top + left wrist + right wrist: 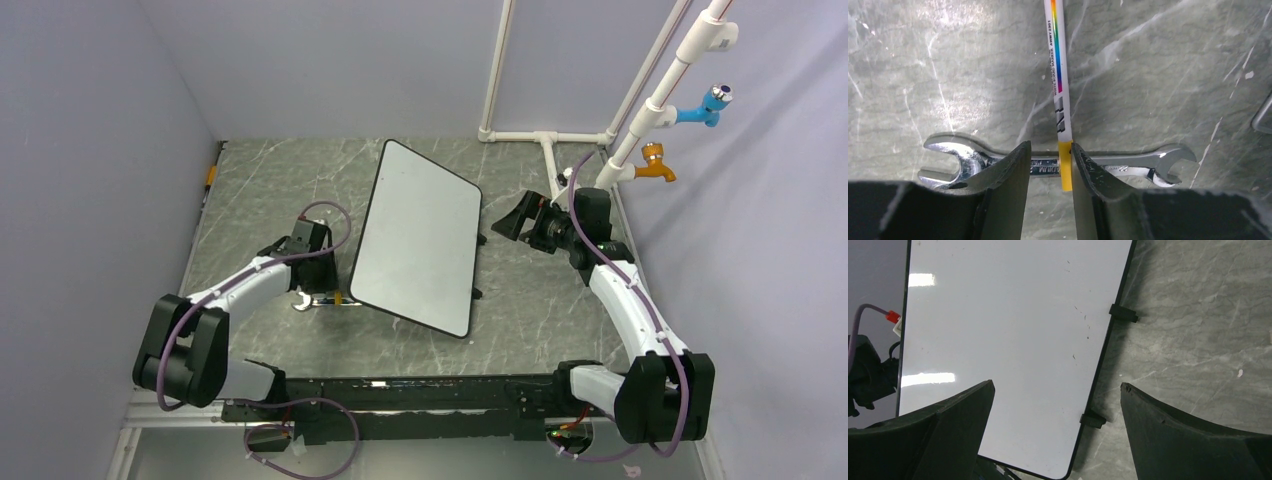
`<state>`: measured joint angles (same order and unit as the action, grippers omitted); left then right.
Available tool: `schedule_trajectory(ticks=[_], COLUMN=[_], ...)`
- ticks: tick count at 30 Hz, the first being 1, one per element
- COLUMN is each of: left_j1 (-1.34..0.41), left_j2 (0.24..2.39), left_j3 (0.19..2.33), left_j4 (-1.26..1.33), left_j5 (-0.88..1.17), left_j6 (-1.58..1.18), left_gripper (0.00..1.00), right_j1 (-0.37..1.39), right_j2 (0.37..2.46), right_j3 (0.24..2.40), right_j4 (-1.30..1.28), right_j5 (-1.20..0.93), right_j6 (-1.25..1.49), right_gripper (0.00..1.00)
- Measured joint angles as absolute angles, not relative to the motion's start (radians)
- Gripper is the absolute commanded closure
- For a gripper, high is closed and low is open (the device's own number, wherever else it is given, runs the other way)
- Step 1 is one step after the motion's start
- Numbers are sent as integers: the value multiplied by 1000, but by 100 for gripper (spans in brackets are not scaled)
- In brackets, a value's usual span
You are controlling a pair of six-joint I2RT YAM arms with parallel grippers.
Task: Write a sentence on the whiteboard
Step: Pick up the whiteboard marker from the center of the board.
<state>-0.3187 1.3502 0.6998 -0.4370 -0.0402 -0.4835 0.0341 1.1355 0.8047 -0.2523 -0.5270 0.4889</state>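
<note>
The whiteboard (pixel 420 235) lies flat in the middle of the table, its face plain white; no sentence is in view on it. A white marker (pixel 1058 65) with a rainbow stripe and a yellow end lies across a steel wrench (pixel 1128 162), left of the board. My left gripper (pixel 1050 147) points down over that yellow end. Its right finger touches the marker and a gap stays at the left finger, so the jaws stand open. My right gripper (pixel 1057 385) hovers wide open over the whiteboard's (pixel 1008 330) right edge, holding nothing.
Two black clips (pixel 1123 313) (pixel 1093 419) stick out from the board's right rim. White pipes with a blue tap (pixel 708 105) and an orange tap (pixel 655 165) rise at the back right. Grey walls close in the marbled table (pixel 260 190).
</note>
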Motion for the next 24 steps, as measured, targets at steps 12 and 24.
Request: schedule_trajectory(ticks=[12, 24], left_j1=[-338, -347], left_j2=[1412, 1417], left_j3=[692, 693], left_j4=[-356, -353], left_j5=[-47, -83], left_j6=[-491, -503], left_gripper=[60, 96], right_j1=[34, 57], right_j2=[1148, 1148], right_j3=[805, 806], right_j4=[-252, -198], right_j5=[-533, -609], right_j6=[489, 701], right_gripper=[0, 0])
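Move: The left fingers stand part open just over the whiteboard marker, its middle about 3 cm ahead and 2 cm below, its yellow end pointing back. The wrench lies crosswise under that yellow end, its middle some 1 cm back, 1 cm left and 3 cm below; the whiteboard's middle is roughly 17 cm right and 11 cm ahead, about level in height. From the right hand, the marker lies around 35 cm left, 4 cm back and 17 cm below. Forward about 1 cm and slightly right, then down a bit over 1 cm, the left hand settles around the marker just ahead of the wrench, pauses, and closes its fingers from under half open to nearly shut, pinching the body where it meets the yellow end. Late on, the wide-open right hand swings some 2.5 cm left and 2 cm up, its left side rolling up about 10 degrees. ##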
